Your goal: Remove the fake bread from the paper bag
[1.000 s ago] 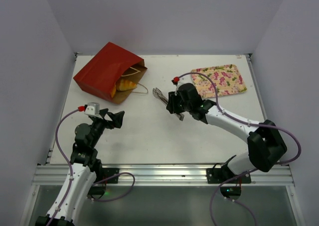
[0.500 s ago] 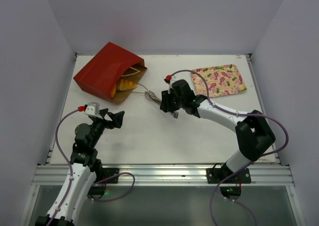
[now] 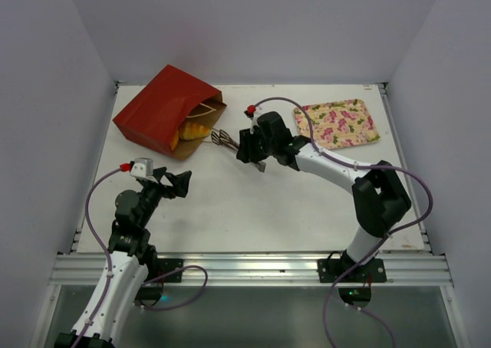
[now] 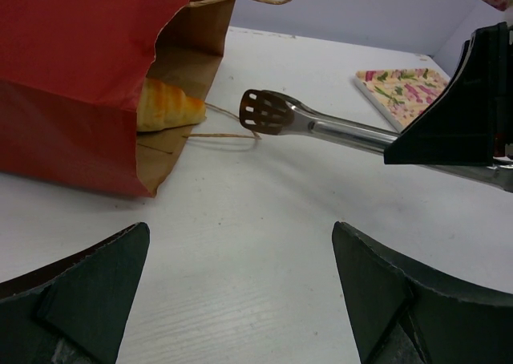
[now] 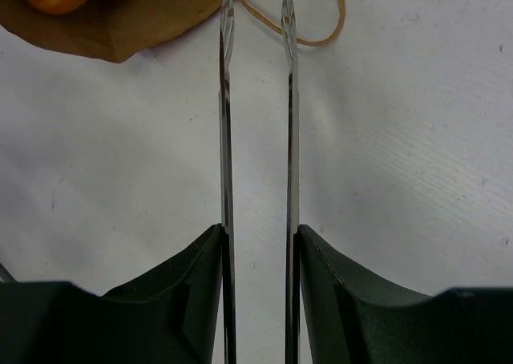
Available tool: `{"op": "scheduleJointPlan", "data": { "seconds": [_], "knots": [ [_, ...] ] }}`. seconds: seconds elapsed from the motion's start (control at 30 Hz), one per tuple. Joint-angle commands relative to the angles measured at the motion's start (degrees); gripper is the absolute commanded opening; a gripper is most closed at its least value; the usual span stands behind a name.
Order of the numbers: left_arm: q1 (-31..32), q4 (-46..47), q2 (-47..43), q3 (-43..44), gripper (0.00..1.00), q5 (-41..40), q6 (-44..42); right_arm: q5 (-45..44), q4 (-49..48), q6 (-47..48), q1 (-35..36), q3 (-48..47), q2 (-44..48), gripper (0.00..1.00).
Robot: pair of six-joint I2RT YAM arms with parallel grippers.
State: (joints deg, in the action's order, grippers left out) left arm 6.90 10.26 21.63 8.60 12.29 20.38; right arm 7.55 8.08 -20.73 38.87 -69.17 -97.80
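Observation:
The red paper bag [image 3: 157,106] lies on its side at the table's back left, its brown mouth facing right. The orange fake bread [image 3: 196,129] rests just inside the mouth, and its tip shows in the left wrist view [image 4: 164,103]. My right gripper [image 3: 253,149] is shut on metal tongs [image 3: 224,139], pressing their two arms [image 5: 227,139] from outside. The tongs' tips are slightly apart, just short of the bag mouth [image 5: 136,19], over a tan loop handle [image 5: 321,27]. My left gripper [image 3: 180,183] hangs open and empty, in front of the bag [image 4: 72,51].
A pink-flowered rectangular tray [image 3: 337,123] lies at the back right, behind the right arm. The tongs [image 4: 313,123] cross the left wrist view above the white tabletop. White walls close in the table at the back and both sides.
My right arm has swung left with the tongs, bringing their tips from mid-table up to the bag's mouth. The left arm has not moved.

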Motion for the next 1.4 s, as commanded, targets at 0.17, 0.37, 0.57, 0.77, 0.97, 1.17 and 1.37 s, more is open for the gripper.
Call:
{"op": "scheduleJointPlan", "data": {
  "seconds": [0.17,0.37,0.57,0.77,0.97,1.17,1.37],
  "knots": [
    [0.14,2.66,0.08,0.01,1.0,-0.25,0.01,3.08,1.68,0.96,-0.73,-9.66,-4.41,0.45],
    [0.14,0.64,6.4,5.7,1.0,-4.38,4.31,2.38,1.16,2.45,-2.04,-7.31,-3.37,0.45],
    [0.05,-2.7,14.4,15.03,1.0,-7.9,8.09,1.5,-3.85,3.42,-4.07,0.86,1.9,0.44],
    [0.13,-1.65,18.7,23.12,1.0,-9.04,6.52,1.77,-7.46,3.42,-5.56,5.35,4.37,0.44],
    [0.14,-4.64,30.91,35.77,1.0,-4.83,-0.78,1.68,-11.41,3.33,-5.48,8.34,6.39,0.44],
    [3.81,-9.55,41.99,49.12,1.0,0.72,-6.48,0.36,-13.17,3.77,-5.47,11.41,8.5,0.44],
    [10.94,-24.49,49.64,62.39,1.0,-7.37,-22.03,0.18,-14.49,3.51,-5.56,13.44,9.56,0.44]
  ]
}}
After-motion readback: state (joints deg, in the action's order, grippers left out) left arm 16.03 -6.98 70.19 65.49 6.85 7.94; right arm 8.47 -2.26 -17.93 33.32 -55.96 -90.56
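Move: For the empty left hand, the upper rim of the paper bag's mouth lies about 21 cm ahead, 2 cm right and roughly level with it. The upper handle is some 22 cm ahead and 7 cm right, a little higher. The bread inside is 21 cm ahead, 2 cm right and 12 cm lower. From the right hand, already holding the tongs, the bread lies roughly 12 cm ahead, 16 cm left and 10 cm down, with the tong tips 8 cm ahead, 7 cm left and 9 cm down. The left hand, fingers staying wide open, climbs about 15 cm and reaches about 13 cm forward towards the paper bag's mouth, swinging some 6 cm right near the end as the wrist rolls its left side up and ends well above the rim, not touching. The right hand keeps its grip on the tongs, edges 2–3 cm forward and slightly left, then draws back and mostly right, away from the bag, ending about 5 cm right of its start. ##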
